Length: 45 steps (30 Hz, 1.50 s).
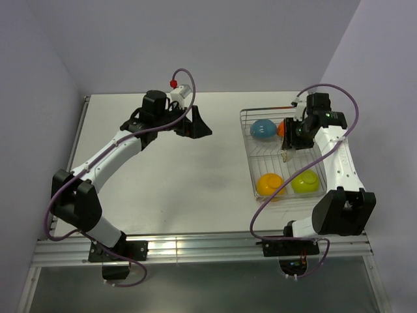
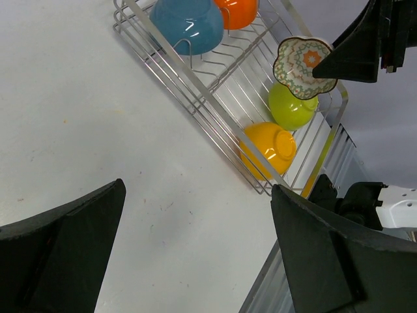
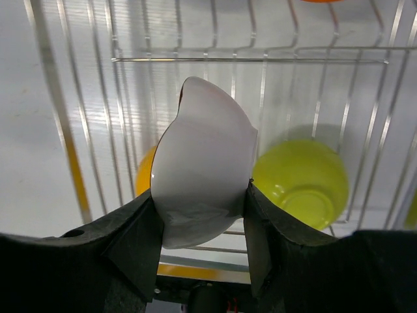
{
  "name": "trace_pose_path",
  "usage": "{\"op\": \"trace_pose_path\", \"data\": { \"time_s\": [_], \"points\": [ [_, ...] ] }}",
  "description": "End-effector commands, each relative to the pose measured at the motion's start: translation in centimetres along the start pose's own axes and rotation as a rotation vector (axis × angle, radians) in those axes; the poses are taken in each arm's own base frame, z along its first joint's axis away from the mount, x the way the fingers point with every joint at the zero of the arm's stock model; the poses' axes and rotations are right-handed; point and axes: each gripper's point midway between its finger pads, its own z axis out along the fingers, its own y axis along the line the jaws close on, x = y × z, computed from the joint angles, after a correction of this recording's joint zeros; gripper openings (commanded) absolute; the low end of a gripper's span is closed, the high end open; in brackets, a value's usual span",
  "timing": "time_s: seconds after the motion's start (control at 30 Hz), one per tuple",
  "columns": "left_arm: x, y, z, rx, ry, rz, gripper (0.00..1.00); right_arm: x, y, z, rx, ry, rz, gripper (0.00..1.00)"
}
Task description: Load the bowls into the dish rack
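Observation:
The silver wire dish rack (image 1: pixel 248 154) sits at the right. In it lie a blue bowl (image 1: pixel 262 129), an orange bowl (image 1: pixel 281 128), a yellow-orange bowl (image 1: pixel 269 185) and a lime-green bowl (image 1: pixel 305 182). My right gripper (image 3: pixel 201 195) is shut on the small scalloped floral dish (image 3: pixel 202 169), holding it on edge above the middle of the rack (image 3: pixel 195 59). The dish's patterned face shows in the left wrist view (image 2: pixel 301 65). My left gripper (image 2: pixel 197 189) is open and empty over bare table, left of the rack (image 2: pixel 195 85).
The table's right edge and the wall run close beside the rack. The metal rail (image 1: pixel 208 246) runs along the near edge. The left arm's purple cable (image 1: pixel 186 75) loops above its wrist.

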Motion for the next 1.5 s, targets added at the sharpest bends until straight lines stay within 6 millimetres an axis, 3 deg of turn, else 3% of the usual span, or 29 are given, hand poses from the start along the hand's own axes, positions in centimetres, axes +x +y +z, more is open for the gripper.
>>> {"op": "trace_pose_path", "data": {
  "time_s": [0.0,0.23,0.57,0.9,1.47],
  "points": [
    [-2.4,-1.5,-1.4,0.021,-0.066,0.054,1.00,-0.1,-3.2,0.3,0.157,0.004,-0.010,0.00],
    [-2.4,-1.2,-1.7,0.011,-0.070,0.052,1.00,0.4,-5.8,2.4,0.277,0.042,-0.020,0.00],
    [-2.0,-0.6,-2.0,0.010,-0.066,0.036,1.00,0.6,-7.2,4.8,0.334,0.072,-0.027,0.00],
    [-2.0,-0.2,-1.9,0.024,-0.060,0.005,1.00,1.7,-7.5,6.5,0.343,0.103,-0.039,0.00],
    [-2.2,0.2,-2.2,0.022,-0.071,0.000,1.00,1.8,-6.4,8.6,0.347,0.134,-0.060,0.00]
  ]
}}
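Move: The small patterned bowl is already in the right hand. Its place, the empty stretch of the dish rack, lies about 3 cm ahead, 5 cm right and 13 cm below. Green bowl: 7 cm back, 9 cm right; yellow-orange bowl: 8 cm back, 6 cm left; red-orange bowl: 20 cm ahead, 4 cm right, all some 14 cm below. From the left hand, that stretch is roughly 41 cm right, 1 cm back and 20 cm below. The small patterned bowl, still pinched on edge in the right fingers, is lowered about 10 cm into the rack's empty stretch, first swinging some 6 cm right, then sinking almost straight and easing slightly forward and left. The wrist turns about 20 degrees, fingers steeper and tipping from slightly left to slightly right. The open, empty left hand drifts 2 cm left. ##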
